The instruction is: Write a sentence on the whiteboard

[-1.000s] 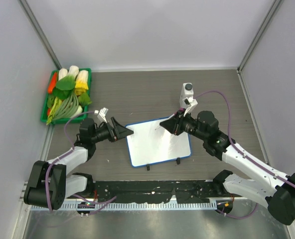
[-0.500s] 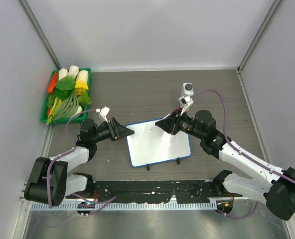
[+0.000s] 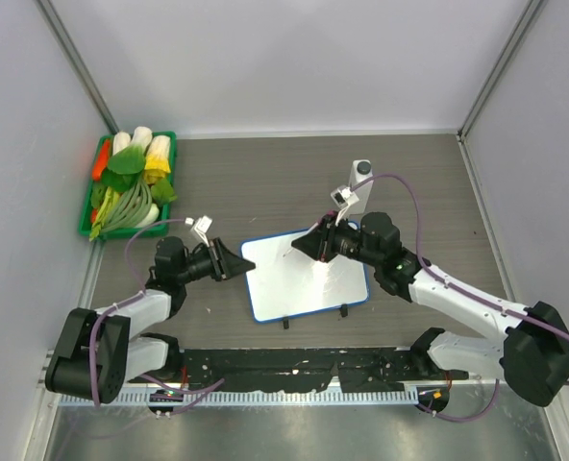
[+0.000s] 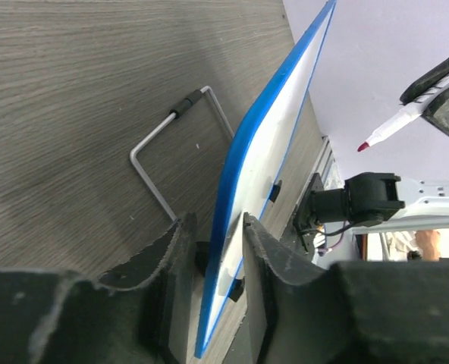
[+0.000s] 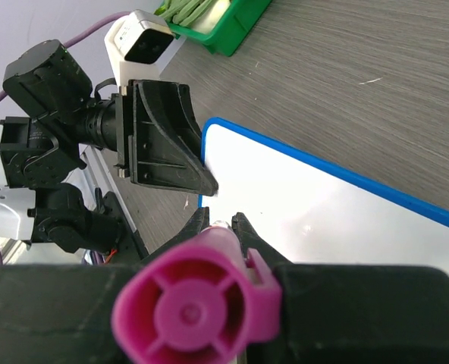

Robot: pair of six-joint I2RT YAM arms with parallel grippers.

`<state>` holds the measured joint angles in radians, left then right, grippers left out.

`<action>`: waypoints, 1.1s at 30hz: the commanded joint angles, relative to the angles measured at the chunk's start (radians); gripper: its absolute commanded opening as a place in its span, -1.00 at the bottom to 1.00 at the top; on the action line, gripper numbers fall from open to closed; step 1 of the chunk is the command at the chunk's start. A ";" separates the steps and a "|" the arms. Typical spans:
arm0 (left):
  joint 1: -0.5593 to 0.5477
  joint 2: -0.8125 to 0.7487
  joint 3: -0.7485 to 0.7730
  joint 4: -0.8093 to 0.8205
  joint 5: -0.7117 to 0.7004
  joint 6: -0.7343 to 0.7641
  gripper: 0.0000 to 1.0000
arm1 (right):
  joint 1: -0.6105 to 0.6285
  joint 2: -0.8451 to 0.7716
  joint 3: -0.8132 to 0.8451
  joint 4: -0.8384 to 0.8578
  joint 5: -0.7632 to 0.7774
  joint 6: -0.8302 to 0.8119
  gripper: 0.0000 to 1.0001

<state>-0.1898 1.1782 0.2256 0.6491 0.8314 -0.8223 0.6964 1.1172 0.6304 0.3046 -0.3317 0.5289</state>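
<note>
The whiteboard [image 3: 309, 279], white with a blue rim, lies at the table's middle with its face blank; no sentence shows on it. My left gripper [image 3: 233, 262] is at its left edge. In the left wrist view the whiteboard [image 4: 274, 144] runs edge-on between the jaws of that gripper [image 4: 218, 224], which stand close on either side with a narrow gap on the left. My right gripper [image 3: 309, 245] hovers over the board's upper left, shut on a pink marker [image 3: 292, 254]. The marker's pink cap end [image 5: 194, 303] fills the right wrist view and its red tip [image 4: 363, 145] points at the board.
A green tray [image 3: 87, 206] of vegetables stands at the far left. A white bottle with a grey cap [image 3: 359, 182] is behind the board on the right. A bent wire stand [image 4: 164, 144] lies behind the board. Two black clip feet [image 3: 286, 324] are on its near edge.
The left jaws have narrowed around the board's left edge. The right gripper has carried the marker leftward over the board, toward the left gripper.
</note>
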 commanded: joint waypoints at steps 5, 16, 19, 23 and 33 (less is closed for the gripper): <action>-0.002 0.043 0.005 -0.033 0.029 0.114 -0.76 | 0.023 0.027 0.060 0.085 0.037 -0.020 -0.97; -0.002 -0.002 -0.003 -0.028 0.029 0.124 -1.00 | 0.121 0.072 0.100 0.060 0.186 -0.128 -0.97; -0.002 0.000 -0.005 -0.023 0.029 0.123 -1.00 | 0.152 0.089 0.112 0.059 0.238 -0.145 -0.97; -0.002 0.012 -0.005 -0.011 0.031 0.117 -1.00 | 0.182 0.110 0.118 0.068 0.304 -0.171 -0.97; -0.002 0.005 -0.011 0.003 0.040 0.111 -1.00 | 0.229 0.141 0.118 0.116 0.431 -0.172 -0.97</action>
<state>-0.1898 1.1824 0.2256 0.6540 0.9096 -0.7509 0.9119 1.2560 0.7033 0.3412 0.0200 0.3733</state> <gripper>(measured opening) 0.102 0.201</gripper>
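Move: The whiteboard's left edge already sits between my open left fingertips, about 1 cm to their right and level with them. The pen in my right hand is some 10 cm to the left hand's right, 1 cm ahead and 9 cm higher. From my right hand, the whiteboard's middle lies about 2 cm back, 2 cm right and 9 cm below. The white bottle stands roughly 16 cm ahead and 14 cm right, 13 cm lower. I close my left fingers onto the whiteboard's left edge, easing back about 1 cm as they pinch it, then keep still. Meanwhile my right hand keeps its hold on the pen and carries it about 4 cm left over the board towards the gripped edge, sinking 1 to 2 cm late on while its wrist turns some 15 degrees, its left side dipping. ##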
